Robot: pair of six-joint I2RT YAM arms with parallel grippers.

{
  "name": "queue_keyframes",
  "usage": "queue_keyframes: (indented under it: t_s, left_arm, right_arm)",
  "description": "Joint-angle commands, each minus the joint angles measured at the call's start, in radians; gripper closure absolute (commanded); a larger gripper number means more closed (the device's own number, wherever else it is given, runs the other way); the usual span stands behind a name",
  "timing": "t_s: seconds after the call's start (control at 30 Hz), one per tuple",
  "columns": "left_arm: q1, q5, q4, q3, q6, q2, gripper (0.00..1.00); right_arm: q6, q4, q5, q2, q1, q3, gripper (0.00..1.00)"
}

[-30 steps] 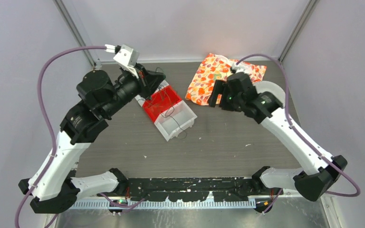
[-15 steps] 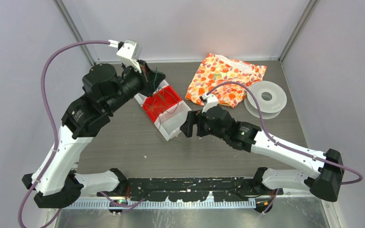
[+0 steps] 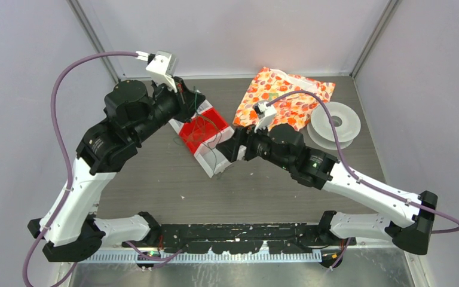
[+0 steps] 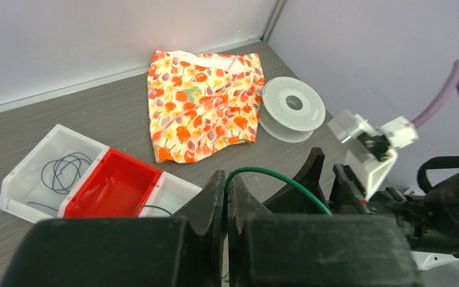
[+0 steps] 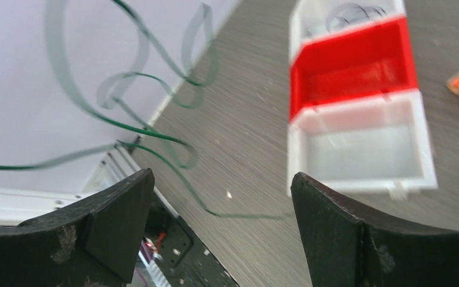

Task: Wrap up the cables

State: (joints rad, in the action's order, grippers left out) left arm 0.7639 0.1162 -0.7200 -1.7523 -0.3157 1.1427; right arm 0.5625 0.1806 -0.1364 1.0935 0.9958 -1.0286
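Note:
My left gripper (image 3: 186, 100) is shut on a thin green cable (image 4: 278, 179) and holds it above the back of the three-part bin (image 3: 206, 160). In the left wrist view the jaws (image 4: 227, 182) pinch the cable, which arches off to the right. The cable hangs in loose loops over the red compartment (image 3: 203, 127). My right gripper (image 3: 225, 147) is open and empty at the bin's near white compartment. In the right wrist view (image 5: 222, 179) blurred green loops (image 5: 155, 139) hang ahead of the fingers. A second dark cable (image 4: 64, 170) lies coiled in the far white compartment.
A floral cloth (image 3: 282, 98) lies at the back right, and it also shows in the left wrist view (image 4: 202, 101). A clear plastic spool (image 3: 334, 123) lies flat beside the cloth. The bin sits diagonally left of centre. The arm base rail (image 3: 239, 236) runs along the near edge.
My right arm swung from the cloth and spool at the back right leftward to the bin, gripper open. My left gripper held the green cable nearly still.

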Motion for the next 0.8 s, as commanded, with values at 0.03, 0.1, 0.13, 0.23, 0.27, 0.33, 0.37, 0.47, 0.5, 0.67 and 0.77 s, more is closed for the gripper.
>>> queue_keyframes:
  t_s: [0.03,0.1,0.13,0.23,0.27,0.33,0.37,0.47,0.5,0.67,0.77]
  left_arm:
    - [-0.003,-0.015,0.009,-0.018,-0.014,0.000,1.00]
    - [-0.003,-0.027,0.008,-0.012,-0.019,-0.003,0.99]
    - [-0.003,-0.031,0.008,-0.009,-0.021,-0.005,1.00]
    - [-0.003,-0.035,0.009,-0.002,-0.022,-0.011,1.00]
    - [-0.003,-0.036,0.003,-0.004,-0.021,-0.011,1.00]
    - [-0.003,-0.038,-0.006,-0.007,-0.018,-0.013,1.00]
    - [-0.003,-0.038,-0.008,-0.008,-0.016,-0.014,0.99]
    - [-0.003,-0.040,-0.012,-0.007,-0.012,-0.019,0.99]
    - [-0.003,-0.042,-0.012,-0.007,-0.011,-0.018,1.00]
    - [-0.006,0.009,-0.029,-0.013,0.014,-0.019,1.00]
    - [-0.018,0.058,-0.045,-0.016,0.035,-0.032,1.00]
  right_arm:
    - [-0.068,-0.104,0.008,0.060,0.038,-0.148,0.11]
    - [-0.089,-0.114,-0.024,0.091,0.038,-0.177,0.11]
    - [-0.102,-0.121,-0.042,0.107,0.038,-0.188,0.11]
    - [-0.118,-0.119,-0.109,0.152,0.039,-0.227,0.13]
    - [-0.117,-0.120,-0.136,0.161,0.038,-0.233,0.15]
    - [-0.114,-0.137,-0.164,0.165,0.038,-0.230,0.22]
    - [-0.111,-0.146,-0.174,0.164,0.039,-0.224,0.27]
    - [-0.100,-0.161,-0.185,0.149,0.039,-0.209,0.49]
    - [-0.099,-0.152,-0.184,0.145,0.039,-0.210,0.63]
    - [-0.098,-0.043,-0.362,0.061,0.038,-0.174,1.00]
    - [-0.088,0.022,-0.551,-0.079,0.015,-0.085,1.00]
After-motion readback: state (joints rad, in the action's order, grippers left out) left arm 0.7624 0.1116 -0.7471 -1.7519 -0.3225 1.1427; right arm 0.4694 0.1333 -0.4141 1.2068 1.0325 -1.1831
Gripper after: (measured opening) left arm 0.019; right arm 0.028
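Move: The green cable hangs from the left hand's shut fingers. The part the open right hand goes for is some 4 cm ahead, 4 cm left and 4 cm above it. From the right hand, the near white tray is about 17 cm ahead, 4 cm left and 27 cm down; the red tray is 26 cm ahead, 9 cm left, equally low. From the left hand, that part is roughly 1 cm ahead, 5 cm right and 14 cm below. The right fingers shut from wide open and pinch the green cable beneath the left gripper. To get there the right hand first swings up about 5 cm and left some 4 cm, then eases forward about 4 cm as it closes. It then draws back right about 3 cm, turning a little clockwise and tipping slightly up. The left hand holds nearly still and keeps its grip. ##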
